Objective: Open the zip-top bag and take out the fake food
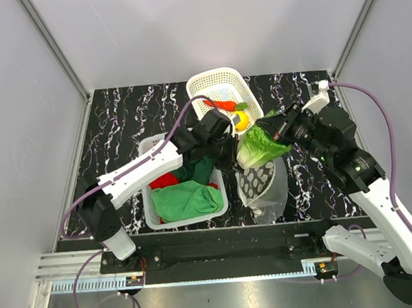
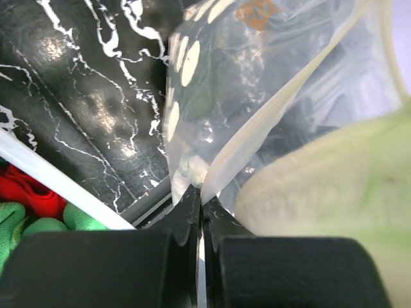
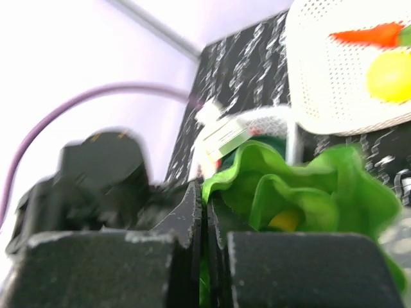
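The clear zip-top bag [image 1: 268, 186] stands on the dark marbled table, mouth up, with pale spots [image 1: 254, 179] printed on its film. My left gripper [image 1: 229, 152] is shut on the bag's top edge. In the left wrist view the jaws [image 2: 201, 196] pinch the bag's rim [image 2: 257, 138]. My right gripper [image 1: 275, 129] is shut on the green lettuce [image 1: 261, 148], held just above the bag's mouth. The right wrist view shows a leaf edge [image 3: 221, 183] between its jaws [image 3: 207, 192]. A carrot [image 1: 223, 104] and a yellow lemon [image 1: 240, 121] lie in the far white basket [image 1: 207, 79].
A second white basket [image 1: 150, 201], holding green [image 1: 185, 200] and red cloths [image 1: 167, 180], sits at the near left under the left arm. Grey walls close in the table on the left, right and back.
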{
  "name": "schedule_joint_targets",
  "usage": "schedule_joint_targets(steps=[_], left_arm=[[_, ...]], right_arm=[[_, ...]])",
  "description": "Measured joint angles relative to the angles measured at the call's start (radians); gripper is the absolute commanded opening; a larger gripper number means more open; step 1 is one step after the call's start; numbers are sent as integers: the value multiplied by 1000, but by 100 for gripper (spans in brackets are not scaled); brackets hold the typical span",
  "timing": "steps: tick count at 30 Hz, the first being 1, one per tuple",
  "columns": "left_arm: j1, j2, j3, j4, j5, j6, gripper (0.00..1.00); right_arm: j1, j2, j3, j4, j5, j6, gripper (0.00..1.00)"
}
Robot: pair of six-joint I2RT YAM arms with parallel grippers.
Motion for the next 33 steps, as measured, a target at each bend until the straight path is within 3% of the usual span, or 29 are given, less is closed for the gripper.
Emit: schedule_joint_targets(steps=[9,17,33], left_arm=[[33,-92,-82,20,-27,-24,0],[71,-140,-162,17,-35,-29,0],[74,-140,-174,9,5,64,0]], right_arm=[[2,58,42,-18,125,-64,0],[-13,174,202,22,167,-149,0],[-189,794,386,388,61,-201,0]])
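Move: My right hand holds the lettuce; the white basket it is bound for is centred about 28 cm ahead, 5 cm left and some 34 cm lower. The carrot lies near the basket's middle, the yellow fruit about 22 cm ahead and level sideways. The bag is roughly 8 cm back and 4 cm right. For my left hand, gripping the bag's rim, the towel bin is centred about 17 cm left and 5 cm ahead, the basket 33 cm ahead. With the lettuce still pinched, I swing my right hand about 25 cm forward from above the bag towards the white basket: slowly at first, lifting some 4 cm, then fast and sinking about 9, turning some 15 degrees clockwise. My left hand keeps its closed grip on the bag rim and draws it about 5 cm left towards the towel bin. ##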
